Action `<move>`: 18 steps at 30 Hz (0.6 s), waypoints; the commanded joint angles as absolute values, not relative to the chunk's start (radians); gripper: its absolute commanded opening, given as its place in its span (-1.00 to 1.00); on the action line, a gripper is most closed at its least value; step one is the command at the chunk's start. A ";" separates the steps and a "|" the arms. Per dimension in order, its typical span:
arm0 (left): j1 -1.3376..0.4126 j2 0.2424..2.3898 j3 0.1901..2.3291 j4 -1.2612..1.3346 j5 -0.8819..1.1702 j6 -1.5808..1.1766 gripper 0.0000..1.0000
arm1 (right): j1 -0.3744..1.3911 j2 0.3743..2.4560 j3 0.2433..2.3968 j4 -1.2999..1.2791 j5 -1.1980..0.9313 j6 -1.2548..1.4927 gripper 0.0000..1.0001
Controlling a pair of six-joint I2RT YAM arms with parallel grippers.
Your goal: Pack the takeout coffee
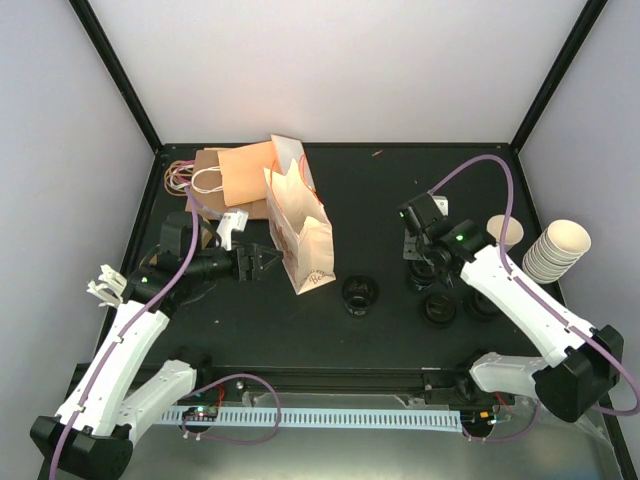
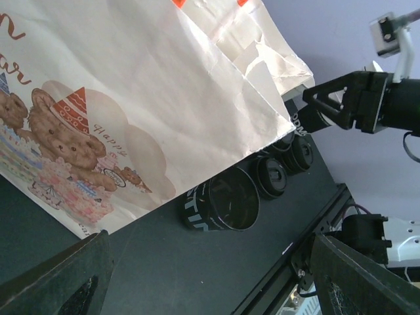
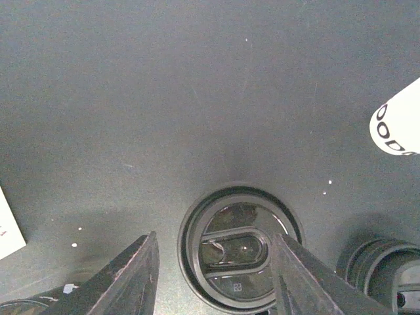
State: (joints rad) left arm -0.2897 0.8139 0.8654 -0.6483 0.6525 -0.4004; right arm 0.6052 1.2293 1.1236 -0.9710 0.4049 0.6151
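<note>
The takeout coffee, a single cream paper cup with dark print, stands upright at the right of the table; its printed side shows at the right edge of the right wrist view. My right gripper hangs left of it, pointing down over a black lid. Its fingers stand apart on either side of the lid, open. My left gripper is open beside the upright white paper bag printed with bears, nothing between its fingers.
A stack of nested cream cups leans at the far right. Black lids lie in a cluster right of the middle. Flat brown bags lie at the back left. Dark frame posts border the table.
</note>
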 commanded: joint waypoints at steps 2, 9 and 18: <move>-0.295 0.801 0.915 -0.690 0.630 -0.380 0.71 | 0.587 1.206 1.155 -0.944 0.401 0.520 0.06; -0.295 0.791 0.929 -0.715 0.613 -0.359 0.71 | 0.578 1.098 1.168 -0.854 0.381 0.402 0.62; -0.295 0.785 0.945 -0.740 0.602 -0.338 0.72 | 0.578 1.050 1.110 -0.819 0.265 0.379 1.00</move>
State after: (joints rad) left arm -0.2897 0.7979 0.8909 -0.7151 0.6174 -0.3656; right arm 0.5819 1.0256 1.1252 -0.8288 0.3035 0.3733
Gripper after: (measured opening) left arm 0.858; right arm 0.986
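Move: The lidded cup stands almost under my right hand, its middle about 13 cm below, some 2 cm back and 1 cm right. Counted from that hand, the open cup is about 14 cm left and 6 back, the near black lid 3 cm right and 7 back, the right black lid 12 cm right and 7 back, all on the table. From my left hand the lidded cup lies roughly 32 cm right, 4 ahead and 21 below. I keep lifting my right hand away from the lidded cup, about 7 cm straight up and touching nothing, slow at first and then quicker. On the way I spread the half-open fingers to fully wide, tip them up from steep by some 15 degrees and swing the hand a little over 10 degrees counter-clockwise. ##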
